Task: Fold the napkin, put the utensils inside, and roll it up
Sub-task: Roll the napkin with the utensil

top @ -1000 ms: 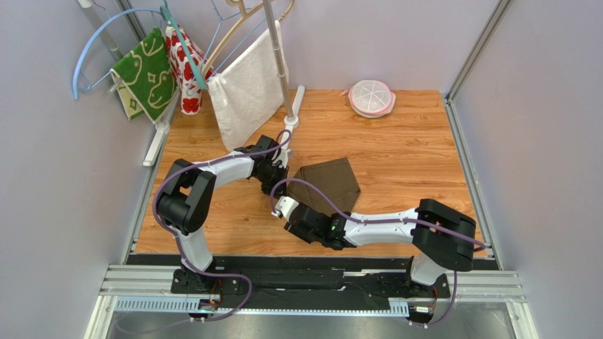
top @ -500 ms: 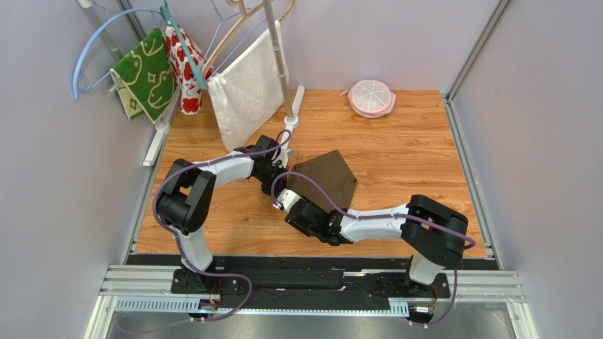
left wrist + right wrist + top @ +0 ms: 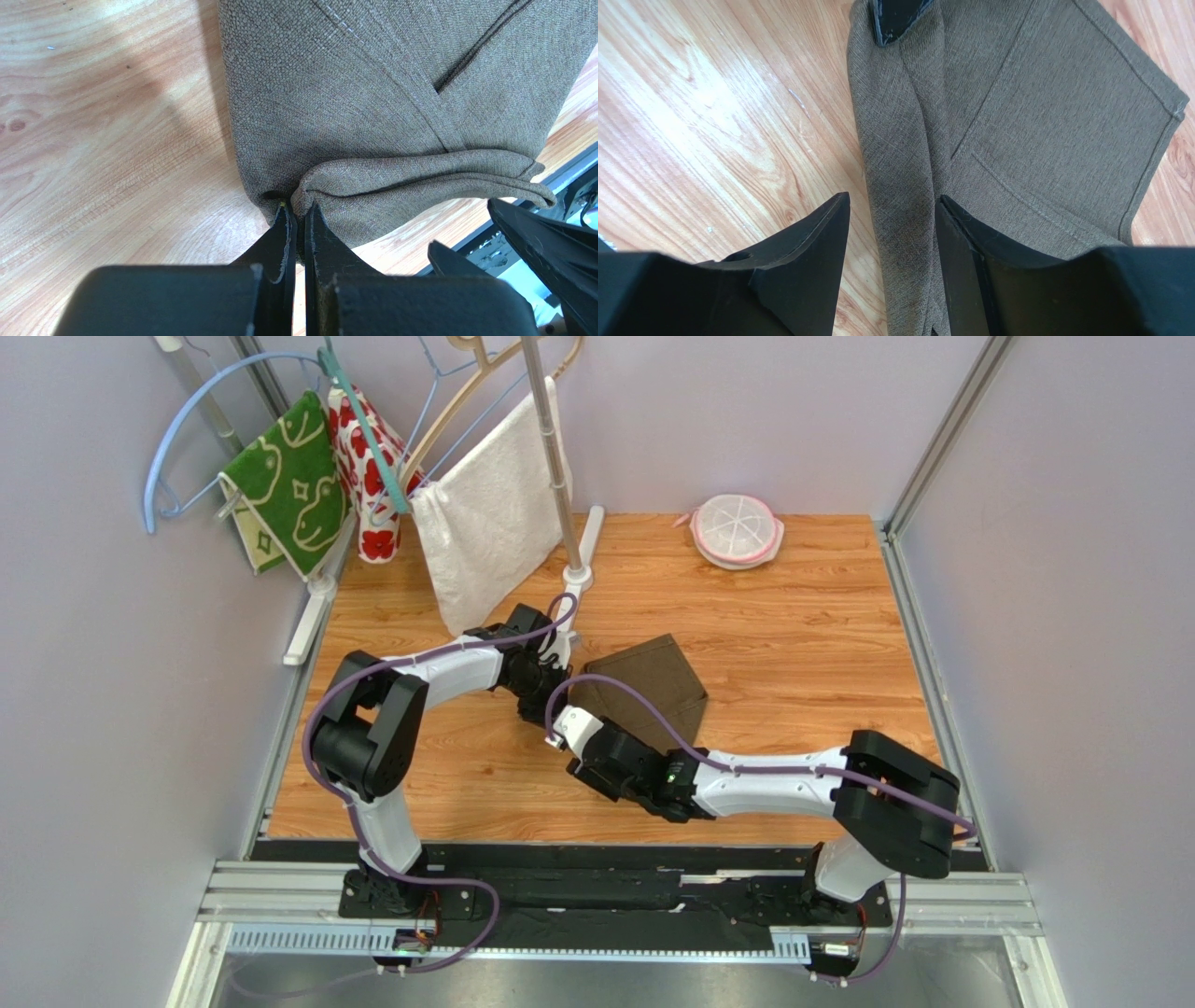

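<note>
The dark brown napkin [image 3: 648,690] lies folded on the wooden table, with a rolled fold along its near-left edge [image 3: 906,161]. My left gripper [image 3: 297,210] is shut on the end of that fold [image 3: 421,178], at the napkin's left corner [image 3: 547,700]. My right gripper [image 3: 892,199] is open and straddles the same fold from the other end [image 3: 560,724]; its right finger [image 3: 962,238] rests against the cloth. The left fingertip [image 3: 899,17] shows at the top of the right wrist view. No utensils show in any view.
A rack at the back left holds hangers with a green patterned cloth [image 3: 288,476], a red-patterned cloth [image 3: 368,469] and a white towel [image 3: 491,511]. A pink-rimmed round dish [image 3: 737,529] sits at the back. Grey walls close in both sides.
My right gripper has moved up to the napkin's left edge and opened wider around the fold. The napkin's outline has narrowed slightly. The left gripper has kept its grip.
</note>
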{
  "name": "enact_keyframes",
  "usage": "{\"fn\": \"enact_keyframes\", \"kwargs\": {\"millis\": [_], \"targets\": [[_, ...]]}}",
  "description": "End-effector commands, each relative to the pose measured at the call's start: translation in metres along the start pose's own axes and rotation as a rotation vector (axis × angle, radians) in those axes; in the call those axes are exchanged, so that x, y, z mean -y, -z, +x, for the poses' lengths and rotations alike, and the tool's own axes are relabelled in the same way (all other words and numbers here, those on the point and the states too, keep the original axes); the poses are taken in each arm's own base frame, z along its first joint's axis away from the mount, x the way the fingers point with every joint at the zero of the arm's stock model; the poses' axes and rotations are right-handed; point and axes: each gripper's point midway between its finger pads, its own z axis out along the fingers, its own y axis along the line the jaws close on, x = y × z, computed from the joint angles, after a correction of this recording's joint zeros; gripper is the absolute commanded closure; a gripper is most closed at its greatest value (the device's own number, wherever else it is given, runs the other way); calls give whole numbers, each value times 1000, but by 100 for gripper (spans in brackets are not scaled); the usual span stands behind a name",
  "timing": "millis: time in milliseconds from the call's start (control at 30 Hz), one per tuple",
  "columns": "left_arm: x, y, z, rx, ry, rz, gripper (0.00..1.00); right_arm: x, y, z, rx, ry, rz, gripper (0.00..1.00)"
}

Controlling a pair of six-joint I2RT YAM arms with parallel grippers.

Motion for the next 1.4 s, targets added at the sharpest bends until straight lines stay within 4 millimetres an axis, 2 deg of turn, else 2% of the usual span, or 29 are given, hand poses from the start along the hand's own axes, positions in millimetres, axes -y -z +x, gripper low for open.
{"fn": "enact_keyframes", "kwargs": {"millis": [0, 133, 267, 467, 533, 700, 767, 800, 900, 1000, 1167, 1200, 1267, 1300, 1333, 1367], "targets": [[-24, -11, 17, -69, -19, -89, 100, -2, 1, -17, 41, 26, -34, 47], [-24, -10, 17, -67, -21, -92, 100, -7, -11, -8, 4, 31, -46, 47], [-24, -10, 17, -67, -22, -92, 100, 4, -19, -2, -8, 1, -26, 47], [-24, -10, 14, -61, -30, -89, 100, 8, -28, 7, -28, -84, -112, 48], [-22, -9, 13, -54, -36, -84, 100, -2, -30, 13, -50, -117, -198, 50], [-17, -5, 5, -9, -46, -66, 99, -21, -29, 35, -148, -213, -342, 65], [-14, 0, -1, 25, -40, -66, 90, -28, -26, 48, -190, -255, -368, 74], [-14, 2, -2, 36, -38, -73, 72, -32, -24, 51, -209, -288, -387, 78], [-15, 15, -8, 93, -19, -107, 45, -42, -15, 61, -243, -358, -431, 86], [-19, 29, -9, 153, 21, -130, 37, -49, -8, 66, -258, -395, -466, 91], [-26, 56, 1, 270, 98, -155, 33, -57, -5, 74, -276, -465, -517, 93], [-23, 60, -2, 308, 109, -142, 33, -60, -5, 76, -285, -472, -538, 93], [-19, 67, 5, 355, 117, -113, 30, -62, -6, 78, -283, -498, -555, 94], [-13, 70, -2, 403, 118, -82, 29, -65, -4, 77, -284, -506, -580, 94], [-8, 67, 8, 403, 118, -34, 28, -67, -5, 82, -294, -514, -589, 94], [-4, 66, 9, 412, 124, -5, 27, -66, -6, 79, -283, -527, -594, 94]]}}
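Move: The right hand, fingers about half open, hovers over the napkin's rolled edge; the part it will pinch is about 2 cm ahead, neither left nor right, and some 4 cm below. The left fingers already grip the roll's left end, about 7 cm ahead and 7 cm left of the right hand, some 3 cm lower. The flat part of the napkin centres about 9 cm ahead, 3 cm right and 5 cm below. From the left hand, the pinching place is about 4 cm back and 7 cm right, 1 cm below. The right hand sinks about 3 cm and eases forward onto the rolled edge, wrist already tipping, closes its fingers around the roll, then draws back some 3.5 cm and a little left with the cloth pinched, while its fingers swing from pointing forward-left to mostly left, about 40 degrees in all. The left hand keeps its hold on the roll's left end until the right fingers are closing, then opens wide, lets go and moves off about 5 cm to the left, rising and turning slightly counter-clockwise. ##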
